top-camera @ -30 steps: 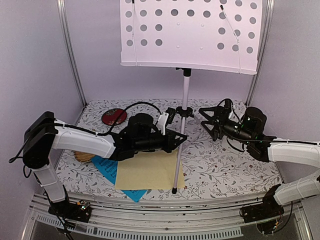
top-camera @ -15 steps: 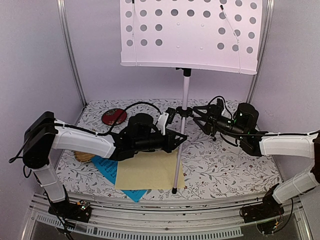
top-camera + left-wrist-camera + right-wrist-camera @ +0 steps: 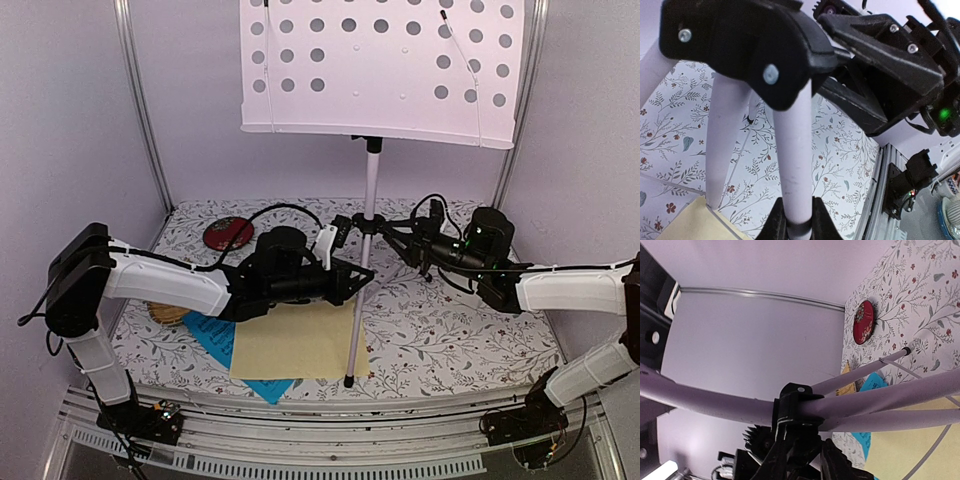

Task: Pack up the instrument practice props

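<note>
The music stand has a white perforated desk (image 3: 380,70) on a silver pole (image 3: 371,185) with tripod legs. My left gripper (image 3: 360,272) is shut on the front leg (image 3: 795,165), and its fingers (image 3: 774,226) pinch the tube low in the left wrist view. My right gripper (image 3: 390,233) is at the black leg hub (image 3: 797,407), with its jaws closing in at the hub's right side. A pale-yellow music sheet (image 3: 295,345) lies over a blue music sheet (image 3: 215,335) under the stand.
A round red dish (image 3: 228,233) lies at the back left of the floral table. A woven bamboo tray (image 3: 168,314) shows partly under my left arm. Side walls and metal uprights stand close on both sides. The front leg's foot (image 3: 348,381) rests near the front edge.
My right gripper moved left to the stand's hub and its jaws are closing from wide open. The left arm and the stand have not moved.
</note>
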You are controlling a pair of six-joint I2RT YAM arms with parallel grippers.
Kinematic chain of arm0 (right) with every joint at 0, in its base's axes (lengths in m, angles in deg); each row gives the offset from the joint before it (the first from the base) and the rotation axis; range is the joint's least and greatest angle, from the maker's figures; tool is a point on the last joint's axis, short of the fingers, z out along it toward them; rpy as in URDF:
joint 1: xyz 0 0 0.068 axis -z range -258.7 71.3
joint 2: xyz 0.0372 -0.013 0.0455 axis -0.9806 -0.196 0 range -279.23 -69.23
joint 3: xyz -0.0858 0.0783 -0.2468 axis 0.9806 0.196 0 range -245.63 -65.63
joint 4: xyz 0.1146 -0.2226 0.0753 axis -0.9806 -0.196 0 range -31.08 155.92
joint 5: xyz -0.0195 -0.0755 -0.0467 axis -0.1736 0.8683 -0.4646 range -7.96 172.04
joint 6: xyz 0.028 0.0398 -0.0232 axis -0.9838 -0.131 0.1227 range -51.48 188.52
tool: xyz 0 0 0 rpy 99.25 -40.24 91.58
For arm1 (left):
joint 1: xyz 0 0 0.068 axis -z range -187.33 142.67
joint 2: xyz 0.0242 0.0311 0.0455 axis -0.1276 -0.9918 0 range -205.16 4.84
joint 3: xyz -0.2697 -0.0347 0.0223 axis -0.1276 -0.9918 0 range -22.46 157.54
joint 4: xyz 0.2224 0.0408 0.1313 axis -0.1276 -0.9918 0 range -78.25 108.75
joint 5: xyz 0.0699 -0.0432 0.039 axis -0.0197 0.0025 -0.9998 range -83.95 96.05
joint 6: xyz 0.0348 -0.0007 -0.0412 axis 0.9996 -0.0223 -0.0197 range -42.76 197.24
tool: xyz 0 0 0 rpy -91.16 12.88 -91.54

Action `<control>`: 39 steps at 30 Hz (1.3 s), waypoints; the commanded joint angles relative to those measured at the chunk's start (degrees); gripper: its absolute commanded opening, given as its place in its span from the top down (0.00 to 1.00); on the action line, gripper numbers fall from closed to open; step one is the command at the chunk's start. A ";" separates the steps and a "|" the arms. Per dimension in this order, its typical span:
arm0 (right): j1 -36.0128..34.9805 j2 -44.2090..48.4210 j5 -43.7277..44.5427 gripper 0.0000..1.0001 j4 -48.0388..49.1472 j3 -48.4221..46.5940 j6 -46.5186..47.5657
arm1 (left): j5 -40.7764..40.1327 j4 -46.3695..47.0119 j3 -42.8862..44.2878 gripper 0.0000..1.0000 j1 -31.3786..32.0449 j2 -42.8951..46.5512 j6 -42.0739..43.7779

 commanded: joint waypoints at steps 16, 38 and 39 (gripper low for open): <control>-0.49 -0.49 0.67 0.96 3.64 0.00 8.51 | -2.01 -3.73 -0.18 1.00 -0.38 0.72 4.38; -9.09 -0.69 28.68 0.98 -1.21 0.11 116.22 | -1.45 -3.69 -0.36 1.00 -0.32 1.33 4.36; -10.06 -1.62 31.70 0.98 0.05 0.05 119.95 | -1.47 -3.68 -0.47 1.00 -0.38 1.39 4.23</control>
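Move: Right at the right hand's fingertips is the small black knob of the music stand, about 1 cm ahead and 1 cm to the left, level with them. The hub collar around the post sits some 2 cm ahead and 4 cm left, also level. The leg's held spot is about 4 cm back, 5 cm left and 7 cm lower; the yellow sheet lies roughly 12 cm back, 19 cm left, 25 cm down. From the left hand the knob is about 5 cm ahead, 4 cm right and 7 cm up. Closing its last bit of gap, the right hand pinches the hub's knob, then, staying almost in place, rolls about its own finger direction by some 95 degrees, counter-clockwise as seen from behind the hand. The roll starts slowly and gathers speed. The left hand holds still, keeping its pinch on the stand's front leg. ##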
